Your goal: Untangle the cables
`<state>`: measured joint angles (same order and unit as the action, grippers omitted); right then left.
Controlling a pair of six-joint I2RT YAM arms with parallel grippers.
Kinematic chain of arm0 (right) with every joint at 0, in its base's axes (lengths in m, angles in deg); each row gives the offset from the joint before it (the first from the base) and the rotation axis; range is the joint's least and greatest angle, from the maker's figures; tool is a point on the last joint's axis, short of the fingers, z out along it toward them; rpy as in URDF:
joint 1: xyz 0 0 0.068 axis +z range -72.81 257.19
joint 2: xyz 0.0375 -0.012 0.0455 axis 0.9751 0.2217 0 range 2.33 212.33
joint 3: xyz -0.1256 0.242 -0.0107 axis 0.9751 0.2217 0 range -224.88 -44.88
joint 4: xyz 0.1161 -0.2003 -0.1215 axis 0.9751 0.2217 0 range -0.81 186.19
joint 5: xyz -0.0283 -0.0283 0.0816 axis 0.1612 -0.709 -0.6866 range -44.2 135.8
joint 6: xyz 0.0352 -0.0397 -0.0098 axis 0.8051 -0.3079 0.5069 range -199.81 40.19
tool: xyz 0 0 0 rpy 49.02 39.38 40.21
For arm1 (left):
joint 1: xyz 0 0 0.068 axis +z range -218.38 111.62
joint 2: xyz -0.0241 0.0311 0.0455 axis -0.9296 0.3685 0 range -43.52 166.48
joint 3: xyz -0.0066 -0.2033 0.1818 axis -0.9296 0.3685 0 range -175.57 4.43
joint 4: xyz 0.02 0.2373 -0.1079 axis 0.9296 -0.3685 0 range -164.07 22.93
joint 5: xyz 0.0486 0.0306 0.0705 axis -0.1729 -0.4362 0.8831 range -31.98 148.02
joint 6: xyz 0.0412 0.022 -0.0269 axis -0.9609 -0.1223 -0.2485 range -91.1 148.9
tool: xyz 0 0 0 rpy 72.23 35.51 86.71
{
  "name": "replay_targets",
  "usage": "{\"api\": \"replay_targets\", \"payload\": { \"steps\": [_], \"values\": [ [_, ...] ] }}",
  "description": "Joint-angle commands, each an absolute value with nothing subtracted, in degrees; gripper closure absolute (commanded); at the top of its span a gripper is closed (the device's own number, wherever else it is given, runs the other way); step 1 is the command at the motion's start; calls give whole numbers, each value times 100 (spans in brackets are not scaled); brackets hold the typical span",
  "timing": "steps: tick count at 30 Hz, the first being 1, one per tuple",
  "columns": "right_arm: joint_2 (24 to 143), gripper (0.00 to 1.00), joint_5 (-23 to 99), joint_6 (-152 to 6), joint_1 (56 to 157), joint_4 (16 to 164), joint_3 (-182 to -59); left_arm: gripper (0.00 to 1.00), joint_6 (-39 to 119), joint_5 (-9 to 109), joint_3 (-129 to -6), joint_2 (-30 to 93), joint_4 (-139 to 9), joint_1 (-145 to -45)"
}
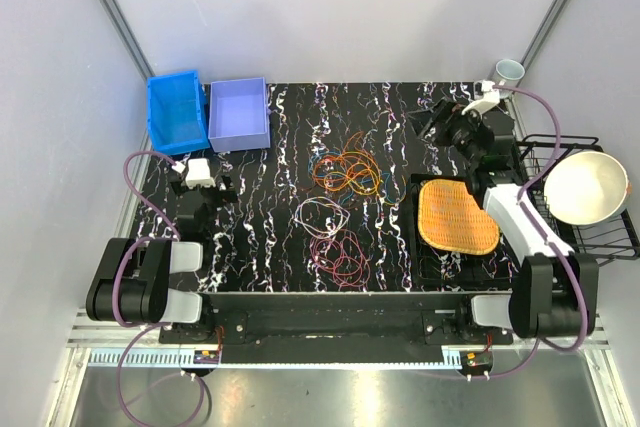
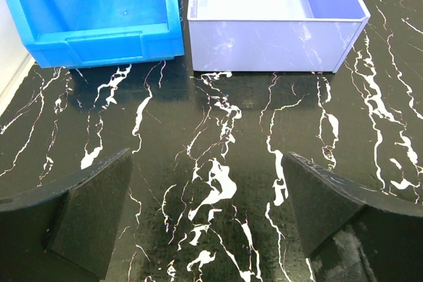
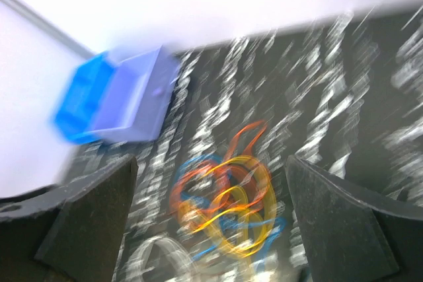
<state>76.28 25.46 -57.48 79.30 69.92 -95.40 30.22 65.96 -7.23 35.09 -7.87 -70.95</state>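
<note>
The cables lie on the black marbled table [image 1: 400, 147] in three groups. An orange, yellow and blue tangle [image 1: 346, 169] is at the centre, a whitish-pink loop [image 1: 322, 215] lies just nearer, and a magenta-red bundle [image 1: 340, 253] is nearest. My left gripper [image 1: 220, 187] is open at the left, well away from them; in its wrist view the left gripper [image 2: 208, 156] holds nothing over bare table. My right gripper [image 1: 428, 119] is open at the far right. Its blurred wrist view shows, ahead of the right gripper [image 3: 211, 160], the tangle [image 3: 228, 206] and the whitish-pink loop [image 3: 151, 255].
A blue bin [image 1: 177, 112] and a lilac bin [image 1: 238, 114] stand at the back left, just ahead of my left gripper. An orange woven mat [image 1: 457, 215] lies on a black tray at the right. A white bowl [image 1: 585, 185] sits on a wire rack [image 1: 610, 239]; a cup [image 1: 509, 71] stands behind.
</note>
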Motion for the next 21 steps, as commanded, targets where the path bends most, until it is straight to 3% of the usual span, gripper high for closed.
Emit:
{"api": "replay_targets", "payload": {
  "steps": [1,3,6,10,13,15,17,18,21],
  "values": [
    [8482,0,1435,-3772,7746,7159,-9575,1,2925,6760,-945,3401,-457,-7119],
    [8784,0,1048,-4007,7876,7816,-10243,1,2776,6951,-1059,2761,-1255,-7259],
    [8496,0,1999,-4490,8210,8249,-10307,1,2880,7330,-1445,1750,-2590,-7523],
    [8249,0,2847,-5175,8921,8856,-10605,1,5044,7331,-2515,598,-4909,-7664],
    [8231,0,3076,-5352,9107,9305,-10886,1,5622,7164,-3097,61,-6964,-7673],
    [8231,0,3138,-5361,9143,9402,-10922,1,6156,8062,-3134,-177,-7652,-7664],
    [8292,0,3147,-5256,9204,9498,-11018,1,8192,8874,-3152,-247,-9481,-7612],
    [8345,0,3051,-5256,9222,9586,-11062,1,8460,8756,-3178,-248,-9832,-7524],
    [8512,0,2919,-5221,9441,9648,-11168,2,7120,7074,-3134,-292,-9256,-7409]
  ]
}}
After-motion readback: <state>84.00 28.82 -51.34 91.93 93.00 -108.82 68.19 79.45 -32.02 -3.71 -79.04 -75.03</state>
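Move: The orange, yellow and blue cable tangle lies about 20 cm to the left of my right hand, some 6 cm ahead and 26 cm below. From that hand the white cable is about 26 cm left and 8 cm back, and the orange basket 10 cm right and 8 cm back. From my left hand the tangle lies 37 cm right, 12 cm ahead and 9 cm down, with the lavender box about 24 cm ahead and 8 cm right. I swing my right hand about 9 cm left towards the tangle, dipping first, then climbing part of the way back, while its fingers tip down some 20 degrees. My left hand shoots up nearly 19 cm off its low rest pose, then starts sinking again, drawing back about 6 cm and rolling roughly 30 degrees, left side down. Both grippers stay wide open and empty. ##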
